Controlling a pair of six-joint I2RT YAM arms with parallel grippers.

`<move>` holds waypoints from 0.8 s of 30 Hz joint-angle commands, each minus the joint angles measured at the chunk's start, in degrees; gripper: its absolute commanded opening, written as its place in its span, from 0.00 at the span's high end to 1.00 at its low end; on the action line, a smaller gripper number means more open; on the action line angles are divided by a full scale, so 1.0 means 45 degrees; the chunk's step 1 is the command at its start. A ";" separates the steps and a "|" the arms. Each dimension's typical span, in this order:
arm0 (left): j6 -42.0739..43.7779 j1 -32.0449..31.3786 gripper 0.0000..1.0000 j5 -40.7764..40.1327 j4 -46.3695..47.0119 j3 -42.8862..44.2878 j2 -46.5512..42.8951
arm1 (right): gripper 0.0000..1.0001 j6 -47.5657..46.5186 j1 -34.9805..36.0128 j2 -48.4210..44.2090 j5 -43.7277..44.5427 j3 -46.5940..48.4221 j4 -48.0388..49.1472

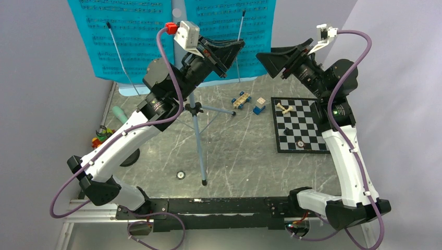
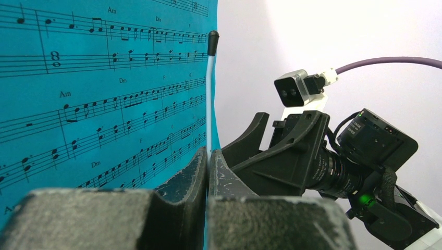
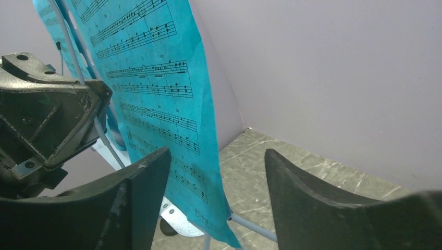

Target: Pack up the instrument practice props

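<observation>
The pale-blue tripod music stand [image 1: 197, 130] stands mid-table with turquoise music sheets [image 1: 125, 36] spread across its tray at the back. My left gripper [image 1: 240, 46] is up at the right-hand sheet, shut on the stand's thin page-holder wire [image 2: 209, 94] next to the sheet's edge [image 2: 104, 104]. My right gripper [image 1: 268, 61] is just right of it, open, and in its own view the sheet's [image 3: 156, 88] free edge hangs between and beyond the fingers [image 3: 148, 182]. A mint-green microphone [image 1: 119, 112] shows at the left; its black stand is mostly hidden under my left arm.
A black-and-white chessboard [image 1: 299, 127] with a few pieces lies at the right. A toy car [image 1: 241, 100] and small blocks [image 1: 259, 105] sit behind the stand's legs. Small coloured toys [image 1: 99, 139] lie at the left edge. Walls close off the back and both sides.
</observation>
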 commanded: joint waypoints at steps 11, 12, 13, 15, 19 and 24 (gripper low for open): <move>0.0149 0.0041 1.00 -0.0076 0.0332 -0.0128 -0.0534 | 0.83 0.0212 -0.0080 -0.0016 0.0112 0.0630 0.0737; 0.0158 0.0046 1.00 -0.0086 0.0332 -0.0143 -0.0549 | 0.86 0.0202 -0.0080 -0.0071 0.0179 0.0572 0.0726; 0.0173 0.0049 1.00 -0.0110 0.0346 -0.0162 -0.0568 | 0.90 0.0184 -0.0080 -0.0139 0.0239 0.0558 0.0700; 0.0196 0.0050 1.00 -0.0142 0.0351 -0.0167 -0.0578 | 0.99 0.0127 -0.0100 -0.0273 0.0319 0.0525 0.0597; 0.0227 0.0043 1.00 -0.0199 0.0368 -0.0148 -0.0574 | 1.00 -0.0098 -0.0101 -0.0706 0.0659 0.0396 0.0336; 0.0256 0.0071 1.00 -0.0368 0.0389 -0.0128 -0.0554 | 1.00 -0.0452 -0.0119 -0.1467 0.1550 0.0085 -0.0044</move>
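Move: The right edge of the blue music sheet already lies between the right hand's open fingers, about 1 cm ahead of its hand point and 1 cm to the left. From that hand, the page-holding rod in the left hand's grip is some 5 cm to the left, 3 cm back and 6 cm higher; the stand ledge's right end is roughly 12 cm below and 2 cm left, about level fore and aft. From the left hand, the sheet's edge is about 6 cm right, 4 cm ahead and 6 cm below, with the rod right at its fingertips. Almost in place, lifting by less than a centimetre, the right hand shuts its wide-open fingers fully and pinches the sheet's right edge, then right at the end sets off pulling up, back and to the right, ending about 2.5 cm from where it began. The left hand stays put beside it, still gripping the thin rod. ##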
